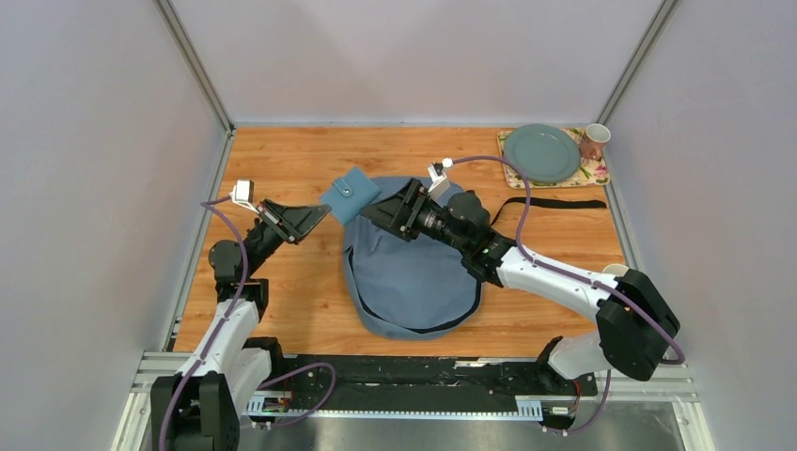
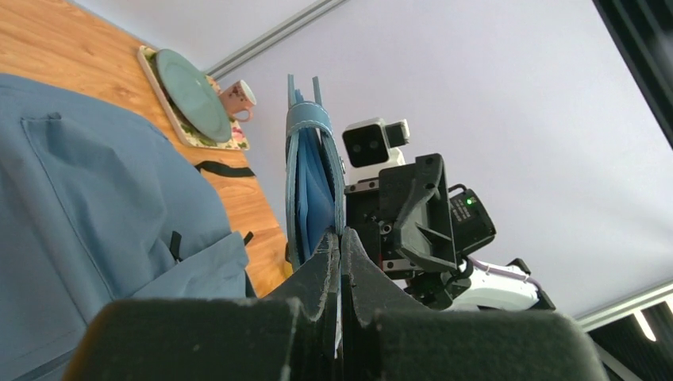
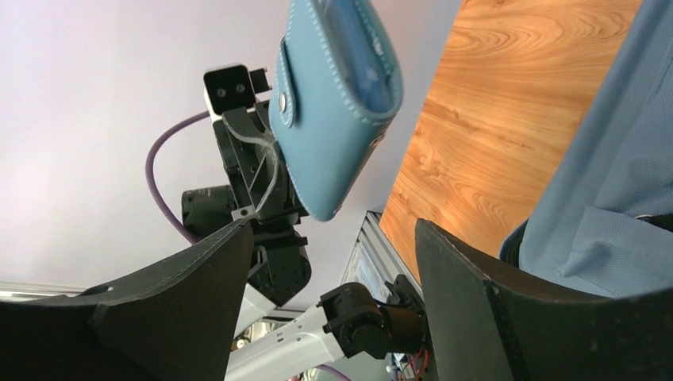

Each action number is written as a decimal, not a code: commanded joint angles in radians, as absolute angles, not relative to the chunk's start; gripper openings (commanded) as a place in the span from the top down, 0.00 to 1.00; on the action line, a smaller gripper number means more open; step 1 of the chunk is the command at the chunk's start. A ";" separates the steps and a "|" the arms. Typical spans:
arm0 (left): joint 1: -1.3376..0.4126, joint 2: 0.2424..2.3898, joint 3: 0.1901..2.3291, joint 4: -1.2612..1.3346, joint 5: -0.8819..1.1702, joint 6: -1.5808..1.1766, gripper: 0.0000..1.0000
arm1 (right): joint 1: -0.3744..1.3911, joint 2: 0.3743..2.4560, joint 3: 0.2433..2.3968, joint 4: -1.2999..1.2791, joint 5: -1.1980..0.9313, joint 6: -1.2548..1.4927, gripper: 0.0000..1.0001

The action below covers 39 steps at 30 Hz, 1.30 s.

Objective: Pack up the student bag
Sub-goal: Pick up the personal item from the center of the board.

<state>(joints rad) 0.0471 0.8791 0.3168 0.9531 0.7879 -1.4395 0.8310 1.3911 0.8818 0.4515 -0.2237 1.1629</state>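
The student bag (image 1: 414, 282), a soft grey-blue backpack, lies flat in the middle of the wooden table; its fabric also shows in the left wrist view (image 2: 95, 198) and the right wrist view (image 3: 619, 198). My left gripper (image 1: 324, 212) is shut on the edge of a blue snap-flap wallet (image 1: 350, 194) and holds it in the air by the bag's far left corner. The left jaws (image 2: 341, 235) pinch the wallet (image 2: 313, 182) edge-on. My right gripper (image 1: 374, 210) is open over the bag's top, facing the wallet (image 3: 333, 103) without touching it; nothing sits between its fingers (image 3: 333, 238).
A green plate (image 1: 542, 152) and a pink cup (image 1: 594, 141) sit on a floral mat at the far right corner. The bag's black strap (image 1: 554, 203) trails right across the wood. Grey walls close in on three sides; the two arms almost meet.
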 commanded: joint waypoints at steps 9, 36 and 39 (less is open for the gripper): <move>0.003 0.873 0.275 1.158 0.735 -1.540 1.00 | 0.836 1.508 0.931 0.687 -0.224 1.239 0.35; -0.028 0.910 0.280 0.958 0.779 -1.400 0.38 | 0.815 1.412 0.813 0.685 -0.210 1.149 0.99; -0.029 0.874 0.368 0.671 0.790 -1.192 0.26 | 0.813 1.300 0.767 0.530 -0.138 1.097 1.00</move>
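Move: Pinched in the left gripper, the blue wallet has its middle about 4 cm ahead of that hand, 5 cm to its right and 1 cm up. From the open right gripper it lies some 4 cm ahead, 3 cm to the left and 3 cm higher. The backpack is far below both: from the right hand its middle is roughly 3 cm ahead, 12 cm right and 22 cm down, from the left hand 2 cm ahead and 20 cm right. Easing about 3 cm left and 2 cm forward, the right hand reaches to the wallet, rolls some 10 degrees with its left side rising, lifts a little and shuts its fingers on the free end. The left hand keeps its pinch nearly still, then opens wide to let go and sinks 2–3 cm while the right draws back about 3 cm rightward and down. ##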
